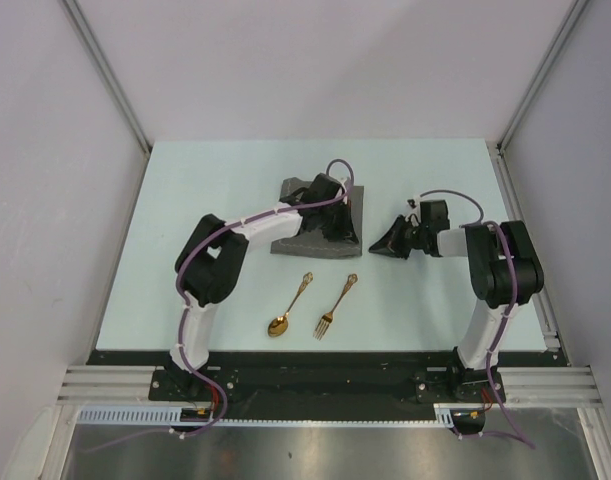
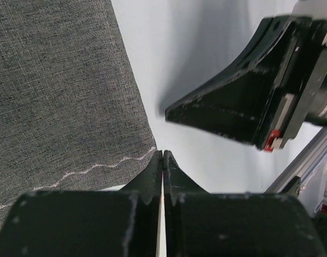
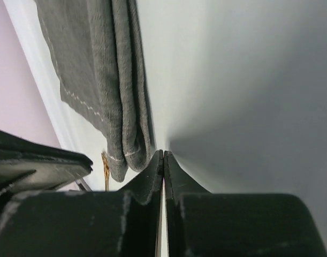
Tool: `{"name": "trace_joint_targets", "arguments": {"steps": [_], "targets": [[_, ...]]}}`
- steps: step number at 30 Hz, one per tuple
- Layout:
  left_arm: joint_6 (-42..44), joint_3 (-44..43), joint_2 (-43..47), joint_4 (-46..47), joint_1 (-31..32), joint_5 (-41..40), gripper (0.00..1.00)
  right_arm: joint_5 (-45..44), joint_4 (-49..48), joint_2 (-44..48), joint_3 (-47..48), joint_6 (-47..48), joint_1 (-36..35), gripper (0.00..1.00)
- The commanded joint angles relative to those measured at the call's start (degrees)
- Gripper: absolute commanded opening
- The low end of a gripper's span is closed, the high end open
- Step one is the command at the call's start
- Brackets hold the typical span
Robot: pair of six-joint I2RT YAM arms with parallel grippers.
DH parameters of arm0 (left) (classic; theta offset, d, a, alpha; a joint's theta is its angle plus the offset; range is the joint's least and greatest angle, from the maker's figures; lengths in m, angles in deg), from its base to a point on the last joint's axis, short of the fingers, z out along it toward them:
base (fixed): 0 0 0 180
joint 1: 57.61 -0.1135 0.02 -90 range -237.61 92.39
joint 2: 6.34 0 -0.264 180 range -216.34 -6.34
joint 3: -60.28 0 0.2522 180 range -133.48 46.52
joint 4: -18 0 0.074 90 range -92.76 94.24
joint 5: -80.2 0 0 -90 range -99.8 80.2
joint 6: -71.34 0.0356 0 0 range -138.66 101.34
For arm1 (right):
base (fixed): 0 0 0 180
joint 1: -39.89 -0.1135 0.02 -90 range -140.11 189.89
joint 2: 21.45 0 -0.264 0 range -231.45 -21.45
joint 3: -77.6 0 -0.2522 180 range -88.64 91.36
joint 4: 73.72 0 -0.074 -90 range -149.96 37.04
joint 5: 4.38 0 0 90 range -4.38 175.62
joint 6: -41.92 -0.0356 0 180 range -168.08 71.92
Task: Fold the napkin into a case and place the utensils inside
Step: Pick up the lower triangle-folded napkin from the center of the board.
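Observation:
The napkin [image 1: 301,241] is a dark grey cloth, folded and lying at the table's middle. In the left wrist view the napkin [image 2: 61,96] fills the left side. In the right wrist view the napkin [image 3: 104,80] shows stacked folded layers. My left gripper [image 1: 340,232] is at the cloth's right edge, shut, with nothing between its jaws [image 2: 163,155]. My right gripper [image 1: 385,243] is just right of the cloth, pointing left and also shut on nothing [image 3: 163,155]. The gold spoon [image 1: 287,308] and gold fork [image 1: 336,306] lie side by side on the table in front of the napkin.
The pale table [image 1: 185,200] is walled by grey panels on the left, back and right. A metal rail [image 1: 525,215] runs along its right edge. The right gripper's body [image 2: 243,107] hangs close by in the left wrist view. A gold handle tip [image 3: 106,171] peeks past the cloth.

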Motion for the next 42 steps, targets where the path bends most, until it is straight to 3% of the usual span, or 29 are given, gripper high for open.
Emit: {"name": "trace_joint_targets", "arguments": {"steps": [1,7,20,24,26,29,33,38,42], "targets": [[0.5,-0.6,0.7,0.9,-0.2,-2.7,0.0,2.2,-9.6,0.4,-2.2,-1.6,-2.0,0.01],[2.1,0.2,-0.9,1.0,-0.8,-4.9,0.0,2.0,-11.5,-1.6,-2.9,-2.5,-3.2,0.01],[-4.7,-5.8,-10.8,5.6,1.6,2.9,0.0,0.1,-6.1,0.2,-3.4,-0.4,0.9,0.01],[-4.4,-9.4,-11.5,3.8,2.4,3.5,0.0,0.8,-3.6,1.1,-2.5,1.6,2.5,0.03],[-4.3,-8.6,-10.5,3.5,2.3,3.1,0.01,0.6,-2.6,1.9,-2.2,2.6,2.9,0.11],[-3.8,-5.3,-6.4,3.7,1.1,2.6,0.07,0.2,-0.5,3.3,-1.3,4.5,3.0,0.23],[-3.0,0.9,2.9,4.6,-3.0,2.1,0.26,0.5,1.6,4.2,0.0,6.4,2.4,0.35],[-3.0,5.0,8.8,6.4,-10.5,5.0,0.53,0.5,4.0,1.9,2.1,8.8,-1.1,0.45],[-1.8,4.5,8.8,6.4,-15.5,6.4,0.63,-5.5,6.5,1.2,3.5,10.2,-2.5,0.48]]}}
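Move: The napkin's middle is about 9 cm ahead and 8 cm left of the left hand and some 6 cm below it; its near right corner is only about 2 cm right and 2 cm back. From the right hand, almost at table height, the napkin's middle is roughly 9 cm ahead and 12 cm left. The fork lies about 15 cm back and 4 cm left of the left hand, the spoon 15 cm back and 14 cm left. Bring the closed left gripper down about 5 cm onto the napkin near its right edge, drag right some 3 cm, then lift away left and forward, opening. Ease the closed right gripper a couple of centimetres left towards the napkin's edge, back off about 4 cm, then return left while opening about halfway, so its fingers straddle the layered edge near the near corner. ##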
